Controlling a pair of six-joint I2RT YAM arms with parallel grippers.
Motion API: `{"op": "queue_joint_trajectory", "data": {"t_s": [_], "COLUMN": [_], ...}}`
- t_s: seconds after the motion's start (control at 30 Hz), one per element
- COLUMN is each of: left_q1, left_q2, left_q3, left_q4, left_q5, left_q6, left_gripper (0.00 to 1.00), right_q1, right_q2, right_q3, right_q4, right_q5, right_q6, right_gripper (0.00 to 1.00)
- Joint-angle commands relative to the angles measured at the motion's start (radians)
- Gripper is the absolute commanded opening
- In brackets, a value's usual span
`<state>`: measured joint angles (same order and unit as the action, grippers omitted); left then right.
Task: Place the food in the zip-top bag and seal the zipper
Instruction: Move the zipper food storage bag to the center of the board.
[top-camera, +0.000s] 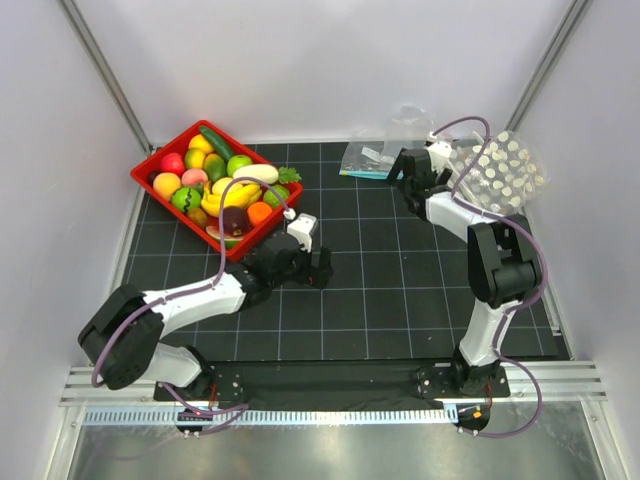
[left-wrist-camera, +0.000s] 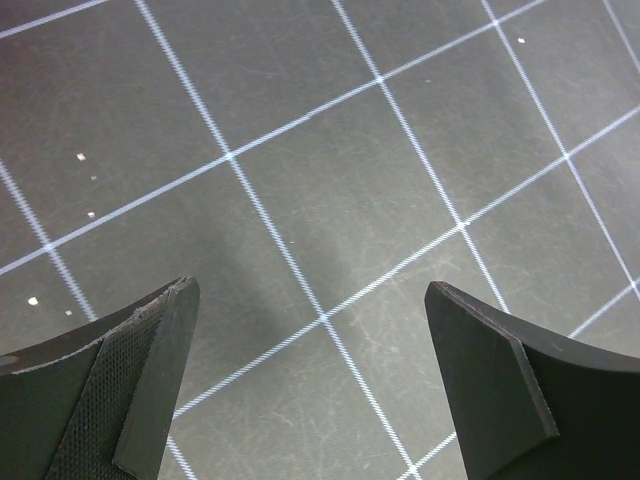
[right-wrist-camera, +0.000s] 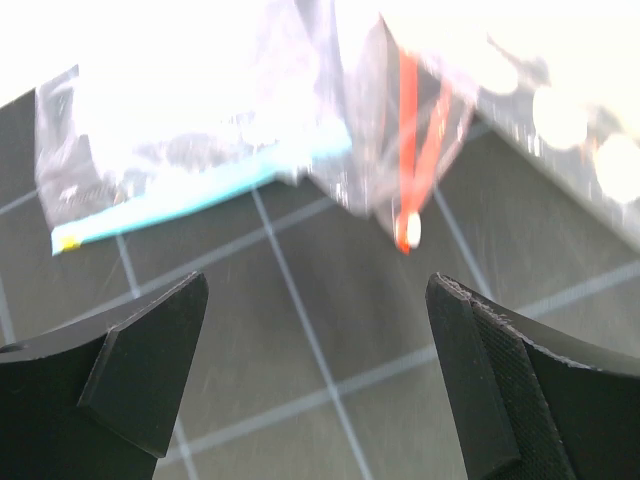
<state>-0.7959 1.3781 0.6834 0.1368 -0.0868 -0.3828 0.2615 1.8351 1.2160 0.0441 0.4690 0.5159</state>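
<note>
The food (top-camera: 222, 188), glossy toy fruits and vegetables, fills a red basket (top-camera: 158, 153) at the back left. The zip-top bag (top-camera: 405, 125) stands crumpled at the back, right of centre. Its orange-red zipper (right-wrist-camera: 408, 140) shows blurred in the right wrist view, hanging just beyond my right gripper (right-wrist-camera: 318, 281). That gripper (top-camera: 402, 172) is open and empty, close in front of the bag. My left gripper (top-camera: 318, 268) hovers open over the bare mat near the basket's front corner. Between its fingers (left-wrist-camera: 160, 380) I see only grid lines, and the left gripper (left-wrist-camera: 310, 288) holds nothing.
A flat clear bag with a teal strip (right-wrist-camera: 200, 195) lies left of the zip-top bag (right-wrist-camera: 370, 120). A white-dotted bag (top-camera: 505, 170) sits at the back right, beside the right arm. White walls close in the black gridded mat (top-camera: 380, 290) on three sides.
</note>
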Motion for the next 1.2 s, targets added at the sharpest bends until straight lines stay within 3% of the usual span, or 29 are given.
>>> {"op": "queue_joint_trajectory", "data": {"t_s": [0.0, 0.23, 0.37, 0.43, 0.53, 0.67, 0.97, 1.17], "left_q1": [-0.014, -0.019, -0.02, -0.02, -0.02, -0.02, -0.02, -0.02], "left_q2": [-0.02, -0.024, -0.022, -0.022, -0.024, -0.021, -0.027, -0.047], "left_q3": [0.004, 0.002, 0.004, 0.004, 0.004, 0.007, 0.007, -0.004], "left_q4": [0.058, 0.058, 0.057, 0.055, 0.053, 0.047, 0.037, 0.027], "left_q5": [0.004, -0.005, -0.01, -0.016, -0.022, -0.042, -0.083, -0.136], "left_q6": [0.024, 0.027, 0.03, 0.032, 0.035, 0.039, 0.044, 0.042], "left_gripper": [1.0, 1.0, 1.0, 1.0, 1.0, 1.0, 1.0, 1.0], "right_q1": [-0.004, -0.03, -0.05, -0.062, -0.061, -0.004, 0.245, 0.289], "right_q2": [0.049, 0.19, 0.213, 0.231, 0.224, 0.118, -0.215, -0.427], "right_q3": [0.091, 0.224, 0.214, 0.22, 0.231, 0.099, -0.239, -0.41], "right_q4": [0.078, 0.028, 0.118, 0.152, 0.175, 0.316, 0.355, 0.217], "right_q5": [0.074, 0.161, 0.165, 0.146, 0.111, 0.089, 0.285, 0.255], "right_q6": [-0.112, -0.16, -0.178, -0.191, -0.232, -0.31, -0.321, -0.22], "right_gripper": [1.0, 0.96, 0.9, 0.61, 0.01, 0.01, 0.01, 0.01]}}
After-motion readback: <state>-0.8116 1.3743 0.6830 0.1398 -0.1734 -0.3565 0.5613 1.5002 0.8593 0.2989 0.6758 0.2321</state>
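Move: The food storage bag's middle lies about 10 cm ahead of my open right hand, 5 cm to its left and 6 cm lower. The bag's red-striped right edge is about 5 cm ahead, 4 cm right and 4 cm down; the blue zipper about 5 cm ahead, 10 cm left and 7 cm down. The dotted bag lies about 2 cm ahead, 20 cm right and 6 cm down. From my left hand the storage bag is roughly 36 cm ahead, 22 cm right. I push my right hand about 5 cm forward, veering right and slightly down onto the red-striped edge, and pinch it shut between my fingers. Then I reverse, pulling the gripped bag some 15 cm back and 11 cm left while lifting about 7 cm; my wrist swings left and tips up, its left side staying rolled low. ##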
